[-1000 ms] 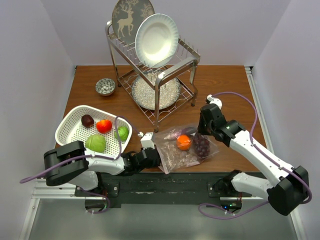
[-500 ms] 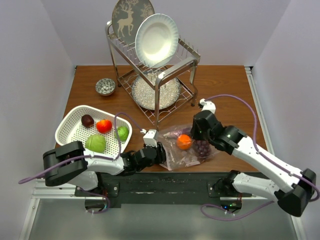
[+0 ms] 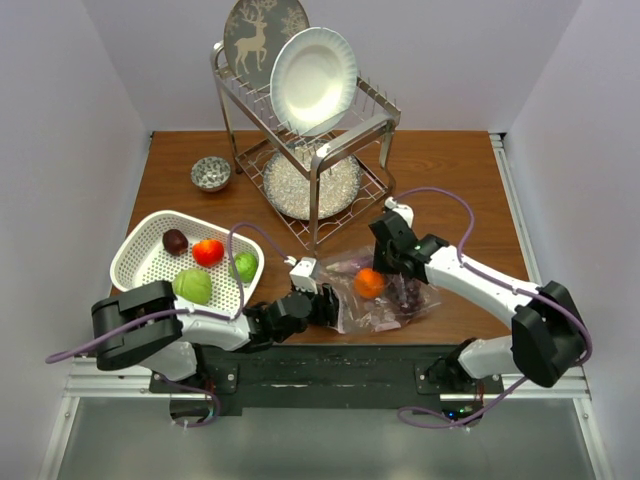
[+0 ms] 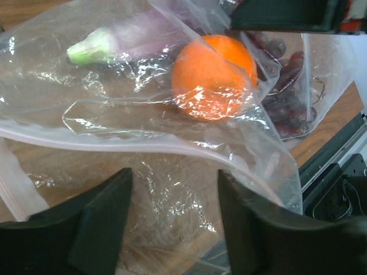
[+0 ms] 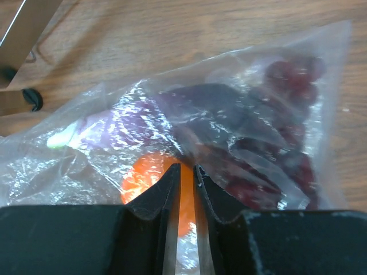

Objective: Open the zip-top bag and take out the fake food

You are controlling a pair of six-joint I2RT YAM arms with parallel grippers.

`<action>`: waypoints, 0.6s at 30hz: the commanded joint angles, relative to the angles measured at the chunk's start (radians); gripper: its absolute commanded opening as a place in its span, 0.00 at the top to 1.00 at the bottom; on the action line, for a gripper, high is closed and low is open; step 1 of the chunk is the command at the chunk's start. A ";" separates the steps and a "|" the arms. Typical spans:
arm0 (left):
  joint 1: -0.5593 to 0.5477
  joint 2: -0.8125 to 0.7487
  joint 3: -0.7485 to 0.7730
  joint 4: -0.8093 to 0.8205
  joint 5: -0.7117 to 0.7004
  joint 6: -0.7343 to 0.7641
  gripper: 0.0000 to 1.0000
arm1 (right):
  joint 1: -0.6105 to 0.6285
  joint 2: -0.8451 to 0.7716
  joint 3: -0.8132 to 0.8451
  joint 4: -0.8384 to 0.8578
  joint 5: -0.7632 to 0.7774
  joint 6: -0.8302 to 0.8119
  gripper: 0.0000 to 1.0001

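The zip-top bag (image 3: 385, 300) lies crumpled near the table's front edge, its pinkish zip strip (image 4: 143, 143) facing the left arm. Inside it are an orange fruit (image 3: 368, 284), purple grapes (image 3: 405, 292) and a pale purple piece with a green stem (image 4: 114, 43). My left gripper (image 4: 172, 220) is open, its fingers straddling loose film at the bag's mouth. My right gripper (image 5: 184, 169) hangs over the orange fruit (image 5: 143, 175), jaws a narrow slit apart at the top film. Whether the film is pinched does not show.
A white perforated basket (image 3: 140, 250) at the left holds a green cabbage ball (image 3: 192, 287), a lime (image 3: 244, 266), a red fruit (image 3: 208, 251) and a dark purple piece (image 3: 175, 241). Behind stand a metal dish rack (image 3: 310, 150) with plates and a small patterned bowl (image 3: 211, 173).
The left gripper has opened and let go of the bag's edge. The right arm has swung left and down onto the bag, over the orange fruit, its jaws narrowing.
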 commanded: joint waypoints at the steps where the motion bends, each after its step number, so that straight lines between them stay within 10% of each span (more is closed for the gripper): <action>1: -0.005 0.017 0.005 0.099 -0.008 0.070 0.30 | 0.007 0.007 -0.042 0.073 -0.054 -0.007 0.83; 18: -0.002 0.105 0.051 0.189 0.092 0.136 0.12 | 0.131 -0.057 -0.131 0.096 -0.146 -0.015 0.80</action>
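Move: The orange, still under the bag film, lies about 5 cm ahead and 8 cm to the right of the left hand, some 3 cm lower; from the right hand it is roughly 3 cm back, 2 cm left and 4 cm down. From the right hand, the purple eggplant is about 4 cm left and 2 cm ahead, and the grapes some 5 cm back and 6 cm right, both about 6 cm below. The orange is pushed through the film towards the zip mouth by the right hand's nearly shut fingertips, which dip about 2.5 cm, draw back some 5 cm, then swing left nearly 3 cm as the hand turns 10 degrees counter-clockwise. At the mouth the left hand opens its fingers wider and eases a little right and down towards the orange. ##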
